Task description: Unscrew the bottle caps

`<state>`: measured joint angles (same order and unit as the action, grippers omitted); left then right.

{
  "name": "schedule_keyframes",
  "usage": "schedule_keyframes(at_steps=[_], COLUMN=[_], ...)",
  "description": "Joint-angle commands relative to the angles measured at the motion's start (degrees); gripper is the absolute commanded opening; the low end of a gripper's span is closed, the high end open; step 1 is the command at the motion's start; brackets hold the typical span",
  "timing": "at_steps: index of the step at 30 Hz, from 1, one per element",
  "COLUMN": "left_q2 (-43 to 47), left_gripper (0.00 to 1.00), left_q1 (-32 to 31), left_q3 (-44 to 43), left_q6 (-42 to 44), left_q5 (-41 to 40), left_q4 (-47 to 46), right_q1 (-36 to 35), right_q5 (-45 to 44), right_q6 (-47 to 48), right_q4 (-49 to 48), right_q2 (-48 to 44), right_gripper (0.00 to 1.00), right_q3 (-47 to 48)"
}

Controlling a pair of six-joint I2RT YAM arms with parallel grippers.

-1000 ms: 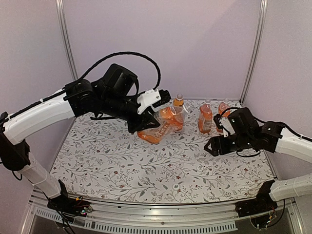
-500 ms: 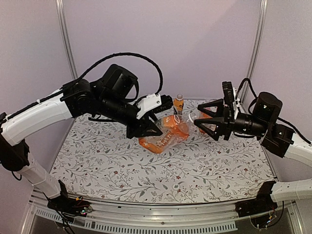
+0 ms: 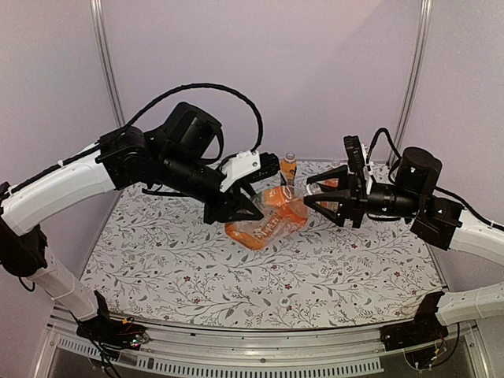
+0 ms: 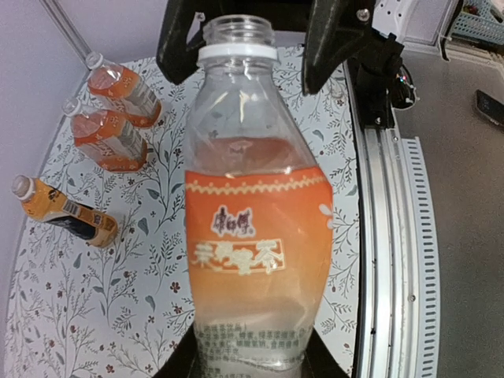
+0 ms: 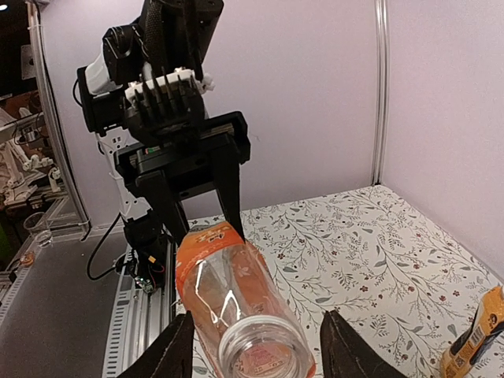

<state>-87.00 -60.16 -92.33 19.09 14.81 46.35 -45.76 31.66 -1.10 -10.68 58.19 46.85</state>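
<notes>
My left gripper (image 3: 236,206) is shut on the base of a squat orange-label bottle (image 3: 268,218), holding it tilted above the table with its neck toward the right. The bottle's mouth (image 4: 236,30) is bare, with only a white ring under the thread. My right gripper (image 3: 327,197) is open, one finger on each side of that mouth (image 5: 260,358) without touching it. Two more squat bottles (image 4: 124,85) (image 4: 106,135) and a slim dark-label bottle (image 4: 67,213) stand on the table with their white caps (image 4: 94,60) (image 4: 71,105) (image 4: 22,186) on.
The floral table (image 3: 236,276) has a metal rail (image 3: 260,342) along its near edge and pale walls behind and beside it. The slim bottle (image 3: 289,167) stands at the back, just behind the held bottle.
My right arm has risen from over the table at the right and swung in to the held bottle's mouth, its fingers narrowing. My left gripper has kept hold and shifted the bottle slightly.
</notes>
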Motion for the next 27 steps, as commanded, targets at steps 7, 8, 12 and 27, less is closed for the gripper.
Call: schedule_keyframes(at_steps=[7,8,12,27], left_q2=[1.7,1.7,2.3,9.8], left_gripper=[0.08,0.08,0.35,1.00], left_q1=[-0.7,-0.7,-0.7,-0.6], left_q3=[-1.1,-1.1,-0.4,10.0], left_q6=[0.6,0.4,0.5,1.3], left_q5=[1.1,1.1,-0.2,-20.1], left_q4=[0.6,0.6,0.2,-9.4], right_q1=[-0.4,-0.3,-0.3,-0.2], right_q5=[4.3,4.5,1.1,-42.2], right_q6=[-1.9,-2.2,-4.6,-16.2], right_q4=[-1.1,-1.2,-0.3,46.6], right_q2=[3.7,3.7,3.0,0.5], right_gripper=[0.12,0.08,0.00,0.00], right_q3=[3.4,3.4,3.5,15.6])
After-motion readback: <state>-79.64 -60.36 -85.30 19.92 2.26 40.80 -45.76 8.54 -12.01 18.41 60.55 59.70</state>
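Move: The uncapped bottle that my left hand holds near its base lies slanted between my hands, its neck already between my open right fingers. Its middle is about 8 cm to the left of my right hand, 2 cm back and 2 cm lower; from my left hand it is some 4 cm to the right, level fore and aft, and 2 cm higher. On the table, some 24 cm below my right hand, the yellow bottle stands about 25 cm ahead and 2 cm left, and the nearer orange bottle 24 cm ahead and 13 cm right. I ease my right hand about 1 cm left and pinch the bottle's neck, then open my left fingers wide to let go of its lower end, drawing that hand off to the left, forward and slightly up. With the neck gripped, my right hand swings forward about 5 cm, then also right and down, towards the standing bottles, turning clockwise and tipping down some 30 degrees in all. ##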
